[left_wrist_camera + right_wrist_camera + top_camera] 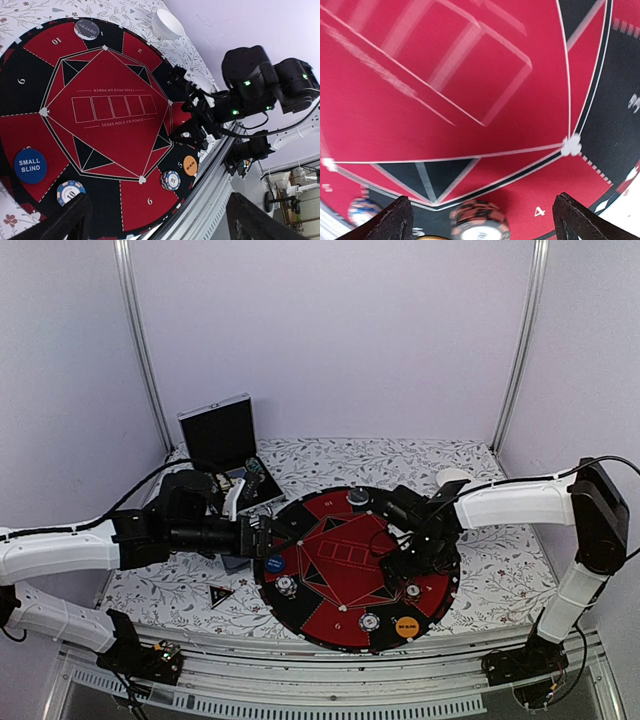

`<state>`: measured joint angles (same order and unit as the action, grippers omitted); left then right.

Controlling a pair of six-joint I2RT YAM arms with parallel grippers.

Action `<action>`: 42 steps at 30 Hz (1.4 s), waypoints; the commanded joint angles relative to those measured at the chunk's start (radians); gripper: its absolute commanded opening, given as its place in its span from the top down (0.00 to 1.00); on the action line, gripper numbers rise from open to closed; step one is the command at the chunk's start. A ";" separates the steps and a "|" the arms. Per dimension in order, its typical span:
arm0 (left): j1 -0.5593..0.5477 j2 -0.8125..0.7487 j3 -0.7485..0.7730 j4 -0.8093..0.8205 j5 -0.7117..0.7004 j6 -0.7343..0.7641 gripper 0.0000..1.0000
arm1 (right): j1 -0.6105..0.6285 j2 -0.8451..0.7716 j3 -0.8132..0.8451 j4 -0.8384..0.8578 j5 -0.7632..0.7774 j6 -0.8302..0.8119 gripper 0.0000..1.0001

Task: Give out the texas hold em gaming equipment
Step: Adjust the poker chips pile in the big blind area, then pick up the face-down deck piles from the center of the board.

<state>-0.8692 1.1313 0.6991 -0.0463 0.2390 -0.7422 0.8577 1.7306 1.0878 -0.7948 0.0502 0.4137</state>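
Note:
The round red-and-black mat [335,540] carries the equipment. A blue small-blind button [275,564] [30,166] and an orange big-blind button [406,626] [190,165] lie on its rim. A grey dealer button sits at the far rim [358,497] [86,29], and striped chips at the left front [287,586] [70,191], front [370,621] [170,180] and right [413,591]. A black triangular marker [221,593] lies off the mat. My left gripper [272,537] [160,225] hangs open over the mat's left edge. My right gripper [398,570] [482,220] is open, low over a red-black chip [480,222] that stands between its fingertips.
An open silver-edged black case [222,445] stands at the back left with small items in its tray. A white bowl [452,478] [167,24] sits behind the mat on the right. The right arm [250,85] reaches over the mat's right side. Flowered cloth [520,560] surrounds the mat.

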 commanded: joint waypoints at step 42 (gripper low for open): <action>0.504 0.019 -0.096 -0.297 0.038 0.117 0.02 | 0.008 -0.091 0.240 0.571 -0.358 -0.093 0.08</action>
<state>-0.4110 1.1091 0.6201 -0.4168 0.2127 -0.6579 0.8669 1.5085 1.2407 -0.3176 -0.0917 0.2836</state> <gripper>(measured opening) 0.981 0.948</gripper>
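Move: The left hand, open, goes for the card deck about 9 cm ahead, 11 cm to its left and 19 cm below. From that hand the small blind button is 7 cm ahead and 2 cm left, the all-in triangle 1 cm back and 15 cm left. The chip pile just adjusted lies about 1 cm behind the right hand, 3 cm right and 3 cm below; the big blind button is 10 cm back and 1 cm right. Right hand leaves the chip pile, up some 20 cm, then left; open left hand swings left and down deckwards. ##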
